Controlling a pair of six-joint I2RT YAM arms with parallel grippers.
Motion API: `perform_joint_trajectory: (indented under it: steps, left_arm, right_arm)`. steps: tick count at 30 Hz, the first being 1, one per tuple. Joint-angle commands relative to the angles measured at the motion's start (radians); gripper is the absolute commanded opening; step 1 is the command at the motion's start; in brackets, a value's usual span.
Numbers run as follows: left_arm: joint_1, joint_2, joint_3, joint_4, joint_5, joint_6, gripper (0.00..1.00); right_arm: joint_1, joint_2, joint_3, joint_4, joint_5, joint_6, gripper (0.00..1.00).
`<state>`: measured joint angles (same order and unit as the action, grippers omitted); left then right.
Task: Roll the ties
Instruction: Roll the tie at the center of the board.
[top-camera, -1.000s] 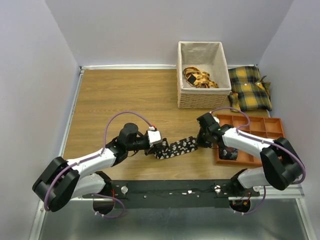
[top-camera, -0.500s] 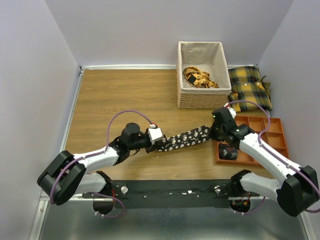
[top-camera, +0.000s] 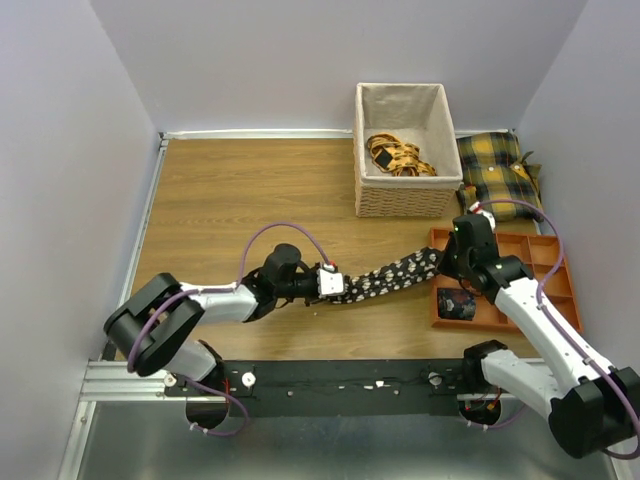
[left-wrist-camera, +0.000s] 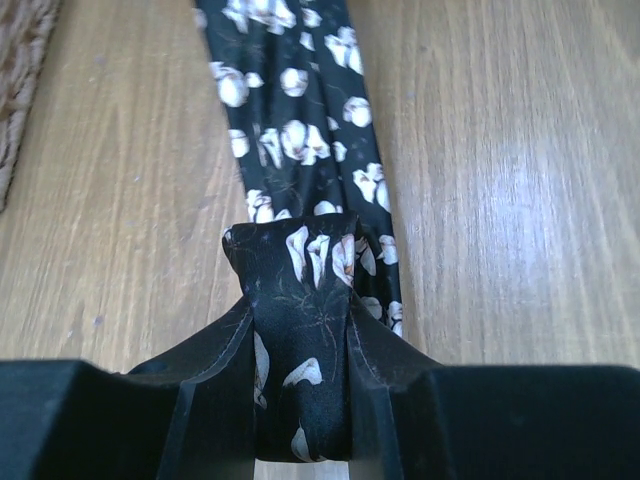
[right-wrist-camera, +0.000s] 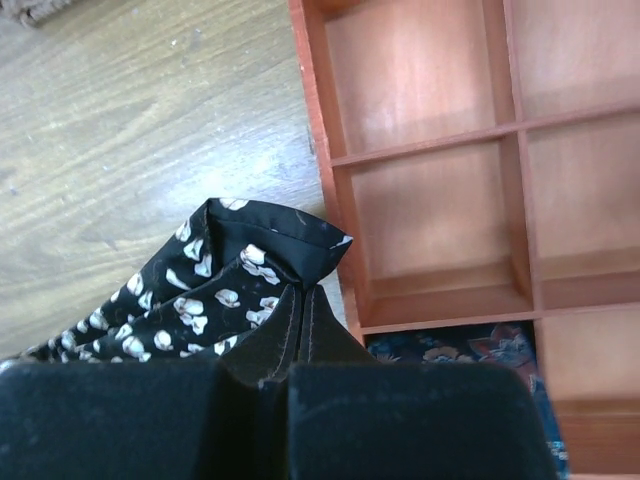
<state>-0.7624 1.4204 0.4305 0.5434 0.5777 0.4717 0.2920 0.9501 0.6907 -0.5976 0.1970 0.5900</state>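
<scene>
A black tie (top-camera: 390, 275) with small white flowers is stretched in a straight strip over the wooden table between my two grippers. My left gripper (top-camera: 335, 285) is shut on its left end; in the left wrist view that end (left-wrist-camera: 300, 280) sits bunched between the fingers (left-wrist-camera: 375, 345) and the strip (left-wrist-camera: 290, 120) runs away from them. My right gripper (top-camera: 446, 262) is shut on the right end, and the folded tip (right-wrist-camera: 250, 250) sticks out past the gripper (right-wrist-camera: 303, 300) beside the tray. A dark floral coil (top-camera: 458, 303) lies in the tray's near-left compartment (right-wrist-camera: 450, 350).
An orange compartment tray (top-camera: 520, 250) sits at the right, its bare cells (right-wrist-camera: 430, 150) just beyond my right gripper. A wicker basket (top-camera: 405, 205) holding yellow patterned fabric (top-camera: 398, 155) stands behind it, with its corner (left-wrist-camera: 20, 80) in the left wrist view. Yellow-and-black plaid cushions (top-camera: 500, 175) lie at the back right.
Both grippers have moved right with the tie held between them. The right one has moved further, to the tray's left edge, so the strip now shows longer and straighter.
</scene>
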Motion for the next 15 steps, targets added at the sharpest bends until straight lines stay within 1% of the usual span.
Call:
perform_joint_trajectory:
  steps: [1,4,6,7,8,9,10,11,12,15]
  left_arm:
    - [-0.029,0.084,0.030,-0.089,0.033,0.163,0.00]
    - [-0.044,0.130,0.060,-0.114,0.028,0.136,0.00]
    - [-0.052,0.140,0.051,-0.097,0.004,0.140,0.00]
    - [-0.058,0.147,0.053,-0.086,-0.018,0.140,0.00]
    - [-0.061,0.153,0.071,-0.086,-0.044,0.090,0.00]
    - [-0.061,0.163,0.089,-0.097,-0.074,0.075,0.00]
    - [-0.061,0.178,0.105,-0.137,-0.082,0.077,0.00]
    - [-0.066,0.186,0.123,-0.146,-0.091,0.079,0.00]
    - [-0.071,0.190,0.129,-0.148,-0.123,0.061,0.00]
    - [-0.078,0.221,0.169,-0.193,-0.183,0.038,0.00]
  right_arm:
    - [-0.025,0.024,0.105,0.009,0.137,-0.180,0.01]
    - [-0.040,0.021,0.127,0.018,0.108,-0.200,0.01]
    - [-0.045,-0.002,0.132,0.022,0.096,-0.197,0.01]
    - [-0.044,-0.014,0.132,0.025,0.047,-0.199,0.01]
    - [-0.044,-0.026,0.122,0.056,0.007,-0.200,0.01]
    - [-0.044,-0.062,0.090,0.080,-0.043,-0.203,0.01]
    - [-0.042,-0.076,0.076,0.102,-0.112,-0.182,0.01]
    - [-0.042,-0.086,0.067,0.122,-0.132,-0.164,0.01]
    - [-0.042,-0.093,0.066,0.117,-0.137,-0.150,0.01]
    - [-0.042,-0.082,0.081,0.075,-0.081,-0.139,0.01]
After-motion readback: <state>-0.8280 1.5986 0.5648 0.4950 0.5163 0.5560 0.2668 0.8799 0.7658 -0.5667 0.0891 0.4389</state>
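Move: The black floral tie hangs between the two hands: its free end is some 21 cm to the right of the left hand, 5 cm farther out and 4 cm higher, and the rolled end lies the reverse of that from the right hand. The wooden tray's middle is about 15 cm right of the right hand, 2 cm back and 9 cm below. The dark tie in the tray is about 6 cm right, 7 cm back, and the basket 25 cm ahead, 6 cm left. The tie's free end, still pinched in the right fingers, is lifted about 5 cm with a slight forward drift, turning a little back left late on, as that hand swings some 10 degrees counter-clockwise and its fingertips tilt up. The rolled end stays gripped in the left hand, which follows to the right about 3 cm and sinks a couple of centimetres, edging forward at the end. ##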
